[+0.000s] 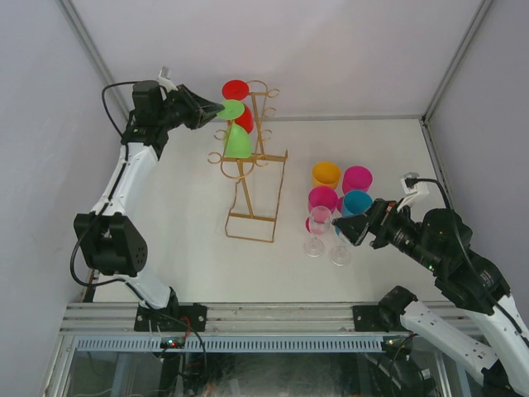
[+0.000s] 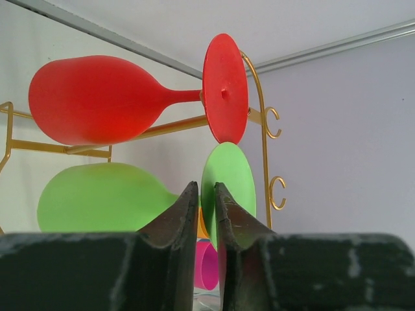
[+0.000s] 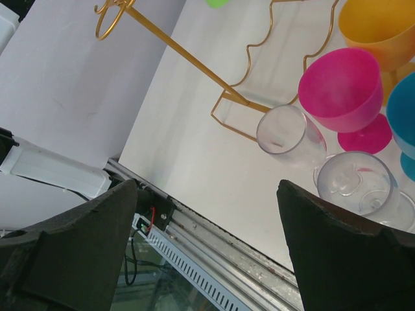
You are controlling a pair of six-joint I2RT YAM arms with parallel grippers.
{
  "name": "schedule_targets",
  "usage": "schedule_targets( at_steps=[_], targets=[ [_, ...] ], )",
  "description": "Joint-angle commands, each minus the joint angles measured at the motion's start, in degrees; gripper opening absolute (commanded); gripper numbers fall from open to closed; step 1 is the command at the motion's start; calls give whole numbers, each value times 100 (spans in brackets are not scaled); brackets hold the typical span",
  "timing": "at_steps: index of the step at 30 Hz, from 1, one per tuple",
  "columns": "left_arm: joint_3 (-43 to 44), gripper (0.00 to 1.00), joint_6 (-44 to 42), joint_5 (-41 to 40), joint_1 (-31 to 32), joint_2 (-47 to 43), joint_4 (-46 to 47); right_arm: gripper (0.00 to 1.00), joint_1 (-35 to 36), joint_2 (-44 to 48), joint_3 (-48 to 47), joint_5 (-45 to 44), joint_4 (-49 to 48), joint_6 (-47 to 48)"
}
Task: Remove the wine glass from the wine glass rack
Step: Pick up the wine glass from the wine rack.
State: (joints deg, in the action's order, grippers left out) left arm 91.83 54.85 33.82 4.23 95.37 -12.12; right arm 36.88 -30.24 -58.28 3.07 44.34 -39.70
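The gold wire wine glass rack point(image 1: 252, 190) stands left of the table's middle, and its post and hooks point(image 2: 262, 129) show in the left wrist view. Two wine glasses hang on it sideways, a red one point(image 2: 91, 97) above a green one point(image 2: 97, 197). My left gripper point(image 1: 221, 108) is high at the rack's left side. Its jaws point(image 2: 206, 188) stand narrow on either side of the rim of the green glass's foot point(image 2: 230, 175); a thin gap shows, and contact is not discernible. My right gripper point(image 3: 206, 188) hangs open and empty near the table's front right point(image 1: 337, 225).
Right of the rack stands a cluster of glasses: orange point(image 1: 326, 174), pink point(image 1: 357, 178), magenta point(image 1: 322, 198), blue point(image 1: 357, 202), and two clear ones point(image 1: 316, 231) point(image 1: 340, 252) just beside the right gripper. The metal rail point(image 1: 273, 318) runs along the near edge.
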Motion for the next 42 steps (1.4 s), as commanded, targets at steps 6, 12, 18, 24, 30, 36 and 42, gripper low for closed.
schedule_targets(
  at_steps=[6, 12, 18, 24, 30, 36, 42],
  targets=[
    [68, 13, -194, -19, 34, -182, -147, 89, -23, -18, 1, 18, -66, -36],
    [97, 6, -152, -36, 33, -264, -159, 89, -23, -24, 1, 14, -76, -51],
    [78, 0, 213, 28, 29, -388, 116, 89, -23, -33, -1, 18, -67, -70],
    [165, 0, 613, 67, 25, -404, 368, 89, -23, -14, 1, 40, -79, -98],
    [46, 0, 956, 75, 21, -406, 723, 90, -23, 43, 2, 27, -42, -96],
    [25, 0, 954, -20, 13, -418, 689, 90, -22, 96, 0, -23, -15, -90],
    [-16, 0, 889, -207, -13, -477, 598, 90, -23, 92, 1, -39, -13, -77]
  ],
)
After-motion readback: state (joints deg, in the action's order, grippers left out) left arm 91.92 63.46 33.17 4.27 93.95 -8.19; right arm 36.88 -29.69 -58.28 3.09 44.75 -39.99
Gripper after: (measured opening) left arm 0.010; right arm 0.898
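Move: Hanging foot-up on the rack, the green wine glass has its foot already between the left fingers; the glass's middle is about 3 cm to their right, 1 cm ahead and some 7 cm below. The red glass hangs in line behind it, roughly 7 cm farther out than the green one, and the rack's gold post stands about 8 cm right of the hand and 3 cm ahead. From the right hand the green glass lies some 33 cm ahead and 33 cm to the left, slightly lower. Closing from a narrow gap until nearly shut, the left fingers pinch the thin foot of the green wine glass, the hand beginning to rise as they close. Holding the foot, the left hand climbs about 3 cm in all, straight up, and rolls some 5 to 10 degrees so that its left side dips. ##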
